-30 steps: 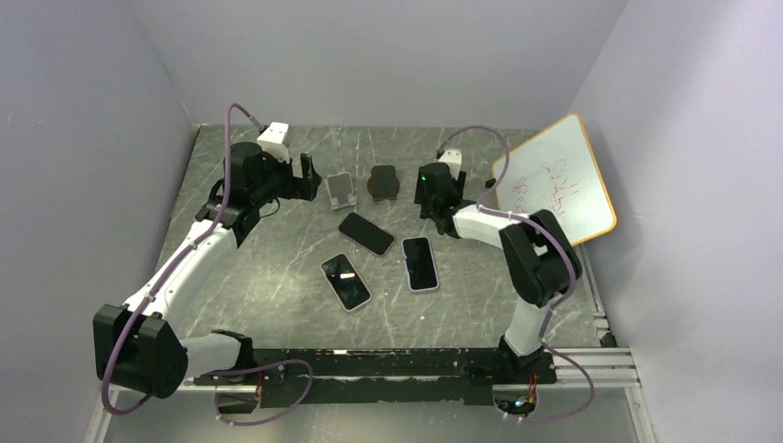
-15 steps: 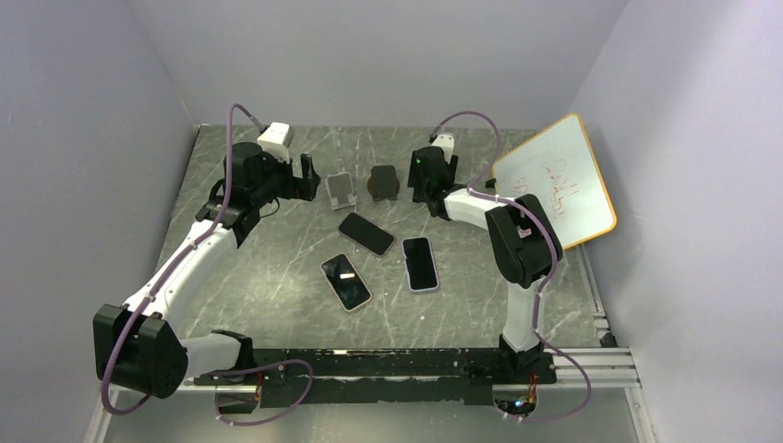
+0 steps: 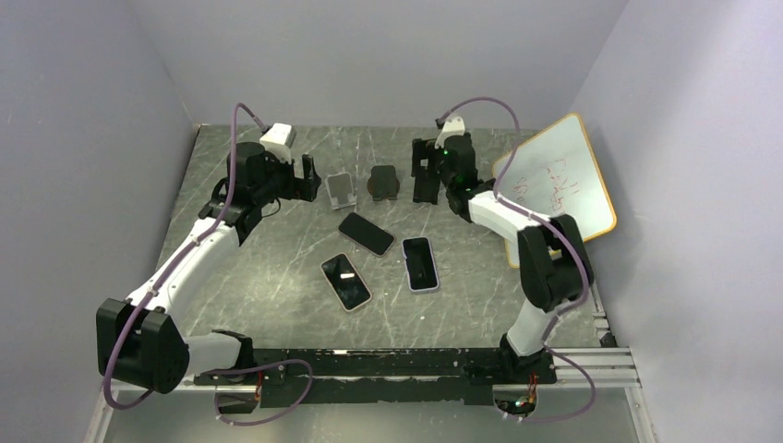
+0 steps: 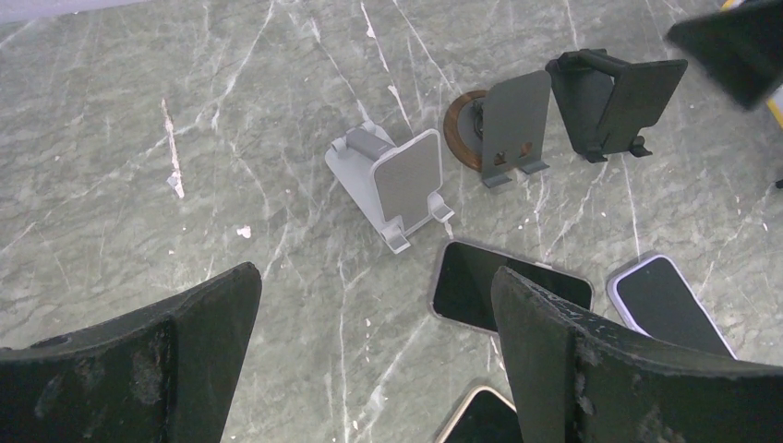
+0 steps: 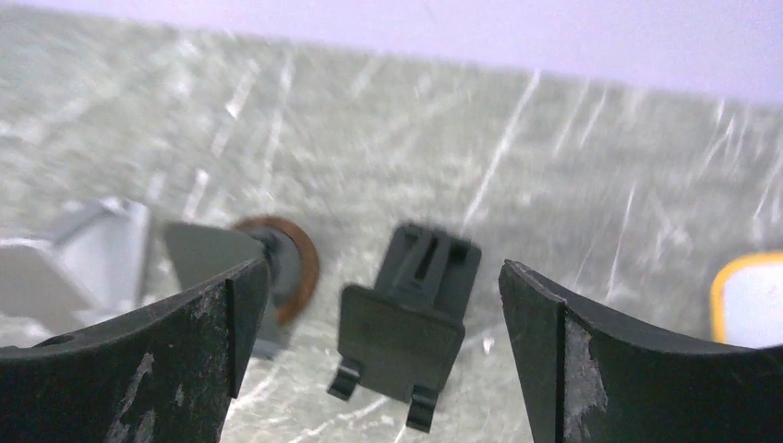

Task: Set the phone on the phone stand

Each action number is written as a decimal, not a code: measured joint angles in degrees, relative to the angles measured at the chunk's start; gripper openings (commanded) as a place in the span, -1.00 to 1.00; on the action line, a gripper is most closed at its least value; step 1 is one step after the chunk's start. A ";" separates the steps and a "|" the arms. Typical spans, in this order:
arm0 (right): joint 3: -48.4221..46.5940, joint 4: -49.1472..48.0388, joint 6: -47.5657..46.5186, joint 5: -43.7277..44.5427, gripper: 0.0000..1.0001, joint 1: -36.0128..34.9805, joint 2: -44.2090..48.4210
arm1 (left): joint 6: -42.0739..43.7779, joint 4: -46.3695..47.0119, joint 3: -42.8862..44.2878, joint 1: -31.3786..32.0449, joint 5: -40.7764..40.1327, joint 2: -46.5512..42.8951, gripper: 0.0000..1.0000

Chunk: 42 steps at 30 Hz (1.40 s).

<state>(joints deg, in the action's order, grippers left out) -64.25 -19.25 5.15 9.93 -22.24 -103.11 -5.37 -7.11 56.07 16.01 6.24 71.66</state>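
Observation:
Three phones lie flat on the marble table: a dark one (image 3: 367,233) (image 4: 508,286), a white-edged one (image 3: 420,264) (image 4: 665,300) and a gold-edged one (image 3: 346,281). Behind them stand three phone stands in a row: grey (image 3: 340,189) (image 4: 397,185), dark with a brown round base (image 3: 383,182) (image 4: 508,120), and black (image 5: 406,332) (image 4: 614,97). My left gripper (image 3: 309,175) (image 4: 374,286) hangs open and empty left of the grey stand. My right gripper (image 3: 425,175) (image 5: 383,269) is open, its fingers up above the black stand without touching it.
A yellow-framed whiteboard (image 3: 554,185) (image 5: 748,305) leans against the right wall, just behind my right arm. Grey walls close in the table at the left, back and right. A rail (image 3: 415,365) runs along the near edge.
My right gripper rose from right at the black stand back towards the far side and its jaws opened wider above the black stand. The left arm has barely moved.

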 measured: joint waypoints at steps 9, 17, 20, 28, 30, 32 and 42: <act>2.12 -0.70 -4.02 -15.28 1.00 -0.35 11.56 | -0.04 0.00 0.00 0.00 0.04 0.00 0.99; 2.16 10.49 -9.81 -24.44 1.00 -6.64 5.86 | -0.35 -0.02 0.00 0.00 0.46 0.00 0.99; 1.33 14.23 -11.82 -26.49 1.00 -9.86 2.34 | -0.48 0.00 0.00 0.00 0.50 -0.02 0.99; -0.68 20.24 -14.78 -28.57 1.00 -11.85 -3.17 | -0.52 0.00 0.00 0.00 1.09 -0.09 0.99; -0.68 20.90 -15.06 -28.52 1.00 -12.33 -3.58 | -0.57 0.00 0.00 0.00 1.14 -0.09 0.99; -0.68 21.33 -15.34 -28.59 1.00 -13.22 -4.04 | -0.66 0.00 0.00 0.00 1.14 -0.09 0.99; -1.84 23.65 -16.44 -29.46 1.00 -16.15 -7.52 | -0.61 0.00 0.00 0.00 4.31 -0.09 0.99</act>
<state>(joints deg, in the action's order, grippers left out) -66.08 4.40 -11.29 -19.53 -38.39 -110.63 -5.98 -7.11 56.07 16.01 10.55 71.57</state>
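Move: The black phone lies about 15 cm back and 17 cm left of the right hand, some 13 cm below. The black stand is right under that hand, 9 cm down; the round-based stand is 12 cm left of it, level with it. From the phone, the purple-edged phone is 13 cm right and 8 cm back, the white-edged phone 5 cm left and 13 cm back. From the left hand the black phone lies 16 cm right, 2 cm back, 21 cm below. Over the near right part of the black phone the right hand arrives with fingers still open and astride its long edges. It first rises about 9 cm clear of the black stand, then swings back and left while sinking past its starting height to just above the table, turning some 50 degrees counter-clockwise and tipping its fingers down. Contact with the phone can't be seen. ##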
